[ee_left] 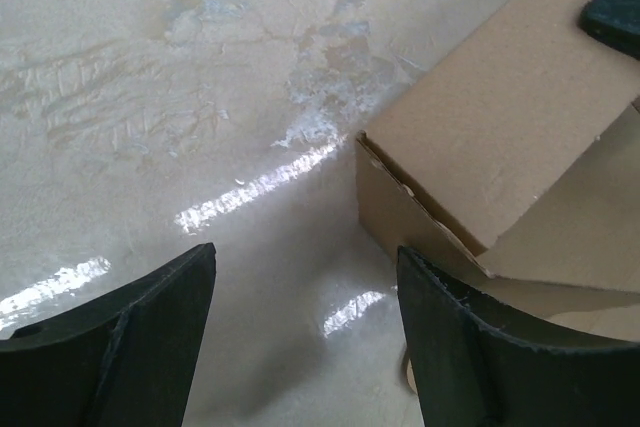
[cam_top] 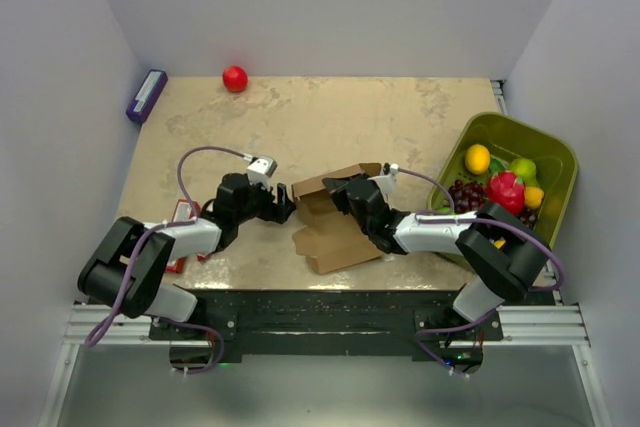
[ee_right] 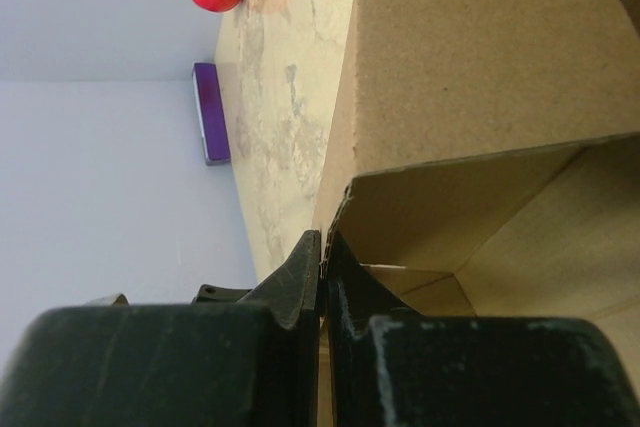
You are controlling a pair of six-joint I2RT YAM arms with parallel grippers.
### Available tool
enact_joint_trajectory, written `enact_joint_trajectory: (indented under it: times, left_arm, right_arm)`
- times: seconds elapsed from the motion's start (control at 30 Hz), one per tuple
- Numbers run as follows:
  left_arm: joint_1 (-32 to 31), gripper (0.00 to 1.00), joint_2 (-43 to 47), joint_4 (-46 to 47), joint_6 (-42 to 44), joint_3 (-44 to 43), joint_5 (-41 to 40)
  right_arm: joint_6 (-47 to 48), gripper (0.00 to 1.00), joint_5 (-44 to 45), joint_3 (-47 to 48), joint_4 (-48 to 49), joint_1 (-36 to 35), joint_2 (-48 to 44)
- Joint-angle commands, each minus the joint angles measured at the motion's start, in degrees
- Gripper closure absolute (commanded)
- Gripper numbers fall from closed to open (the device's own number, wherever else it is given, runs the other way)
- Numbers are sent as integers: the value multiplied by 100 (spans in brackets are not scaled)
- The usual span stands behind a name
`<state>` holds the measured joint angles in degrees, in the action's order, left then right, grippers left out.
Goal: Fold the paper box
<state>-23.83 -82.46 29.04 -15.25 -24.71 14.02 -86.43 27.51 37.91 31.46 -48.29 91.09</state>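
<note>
The paper box (cam_top: 335,232) is plain brown cardboard, partly raised into shape in the middle of the table, with one flat flap lying towards the near edge. My right gripper (cam_top: 341,190) is shut on the box's upright side wall. In the right wrist view the thin cardboard edge of the box (ee_right: 470,77) sits pinched between the tips of the right gripper (ee_right: 321,239). My left gripper (cam_top: 284,205) stands open just left of the box. In the left wrist view the left gripper (ee_left: 305,252) has only bare table between its fingers, and its right finger (ee_left: 470,337) is close beside the corner of the box (ee_left: 500,127).
A green basket (cam_top: 556,152) of toy fruit stands at the right edge. A red ball (cam_top: 235,78) and a small purple box (cam_top: 146,95) lie at the back left. A red flat pack (cam_top: 180,237) lies under the left arm. White walls enclose the table.
</note>
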Motion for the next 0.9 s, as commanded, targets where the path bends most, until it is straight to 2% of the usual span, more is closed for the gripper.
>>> enact_joint_trajectory:
  times: [0.0, 0.4, 0.87]
  left_arm:
    - [-148, 24, 124, 655, 171, 220, 136]
    - [-630, 24, 335, 1639, 171, 809, -48]
    - [-1229, 27, 256, 1913, 434, 854, -883]
  right_arm:
    - [469, 100, 185, -284, 307, 13, -144]
    - [838, 100, 35, -882, 1221, 13, -214]
    - [1058, 100, 9, -1514, 1723, 4, -337]
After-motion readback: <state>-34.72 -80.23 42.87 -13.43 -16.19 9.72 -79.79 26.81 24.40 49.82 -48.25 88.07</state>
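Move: The box's left side flap, already turned inward, stands at the left hand's right finger, about 3 cm to the right of that hand, 1 cm back and 2 cm lower. From the same hand, the top strip is centred some 12 cm right and 5 cm ahead; the near panel is 12 cm right, 9 cm back and 5 cm lower. From the right hand, which already pinches the strip's near edge, the flap lies roughly 6 cm left, 5 cm back and 3 cm below. The side flap stays against the left hand's right finger as that open hand travels about 4 cm back and 4 cm right, around the box's left corner, turning slightly clockwise and lifting its fingertips a little. Meanwhile the right hand, keeping its pinch on the top strip, draws the box about 2.5 cm back and as far right, tipping its fingers up some 5 degrees. ##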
